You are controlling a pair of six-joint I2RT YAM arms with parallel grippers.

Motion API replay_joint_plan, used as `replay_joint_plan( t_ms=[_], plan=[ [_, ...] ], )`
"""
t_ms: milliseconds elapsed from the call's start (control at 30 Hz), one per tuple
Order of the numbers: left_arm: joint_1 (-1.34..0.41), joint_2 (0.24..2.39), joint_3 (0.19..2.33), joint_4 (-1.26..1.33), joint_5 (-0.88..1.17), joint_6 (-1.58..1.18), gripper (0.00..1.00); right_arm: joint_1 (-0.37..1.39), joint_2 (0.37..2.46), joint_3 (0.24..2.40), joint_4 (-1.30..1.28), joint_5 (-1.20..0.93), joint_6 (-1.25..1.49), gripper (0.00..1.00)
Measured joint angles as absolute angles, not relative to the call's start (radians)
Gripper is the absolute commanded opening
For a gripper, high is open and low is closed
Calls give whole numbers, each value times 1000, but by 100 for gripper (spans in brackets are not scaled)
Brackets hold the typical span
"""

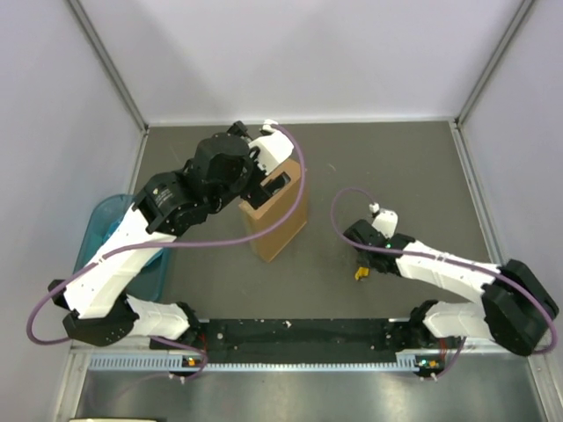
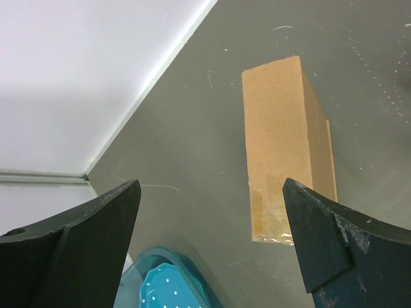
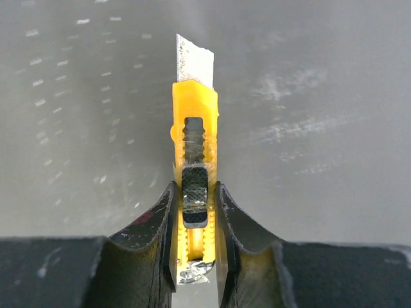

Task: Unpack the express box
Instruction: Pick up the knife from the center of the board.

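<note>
The express box (image 1: 274,221), plain brown cardboard, stands on a narrow side at the table's middle left. The left wrist view shows it (image 2: 286,138) from above, with clear tape on its near end. My left gripper (image 1: 278,183) hovers by the box's near end, open wide (image 2: 210,192) with nothing between its fingers. A small yellow utility knife (image 3: 194,122) with its blade out lies low over the table at the right. My right gripper (image 3: 194,192) is shut on the knife's handle, both fingers against its sides. From the top view the knife (image 1: 360,273) peeks out under that gripper (image 1: 363,262).
A teal plastic basket (image 1: 98,236) sits at the table's left edge, under the left arm, and also appears below the left fingers (image 2: 160,282). White walls close off the table at the back and sides. A purple cable loops from each arm.
</note>
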State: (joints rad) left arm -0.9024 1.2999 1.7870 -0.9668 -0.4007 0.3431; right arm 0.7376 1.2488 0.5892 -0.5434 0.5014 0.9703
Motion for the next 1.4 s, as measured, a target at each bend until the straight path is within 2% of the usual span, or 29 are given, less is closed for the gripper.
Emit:
replay_joint_plan(
  t_ms=[233,467,700,967,1200,1400],
  plan=[
    [-901,1301,1798,-999,-307,366,99,876,1013,706,-526,505,673,0],
    [-867,1290,1799,-1018,-91,341,99,951,850,892,-548,463,429,0],
    [-728,1284,1854,-1017,212,245,99,1126,902,1116,-615,474,250,0],
    [-680,1323,2004,-1033,515,129,99,1236,1029,1352,-671,516,105,0],
    [-564,1349,1998,-1035,757,-13,99,1309,1086,1470,-712,557,18,0],
    [-525,1358,1909,-944,904,-154,99,1327,1131,1547,-725,591,-29,0]
  ],
)
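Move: The right hand already has the knife pinched, low over the board. From it the standing box lies about 20 cm to the left and 6 cm farther out, its middle some 8 cm higher; the open left gripper hangs roughly 26 cm to the left, 6 cm ahead and 37 cm above. From the left hand the knife is about 26 cm to the right, 6 cm back and 37 cm down, while the box is level with it fore and aft, 5 cm right and 29 cm below. Up, fast at first and then slowing, the right hand carries the knife nearly 40 cm, also about 15 cm left and a little back, towards the left gripper; it turns some 60 degrees counter-clockwise and tips its fingers up, keeping its grip. The left hand, still wide open, draws back and right, then rises, rolling left side down and turning clockwise to face the blade. ##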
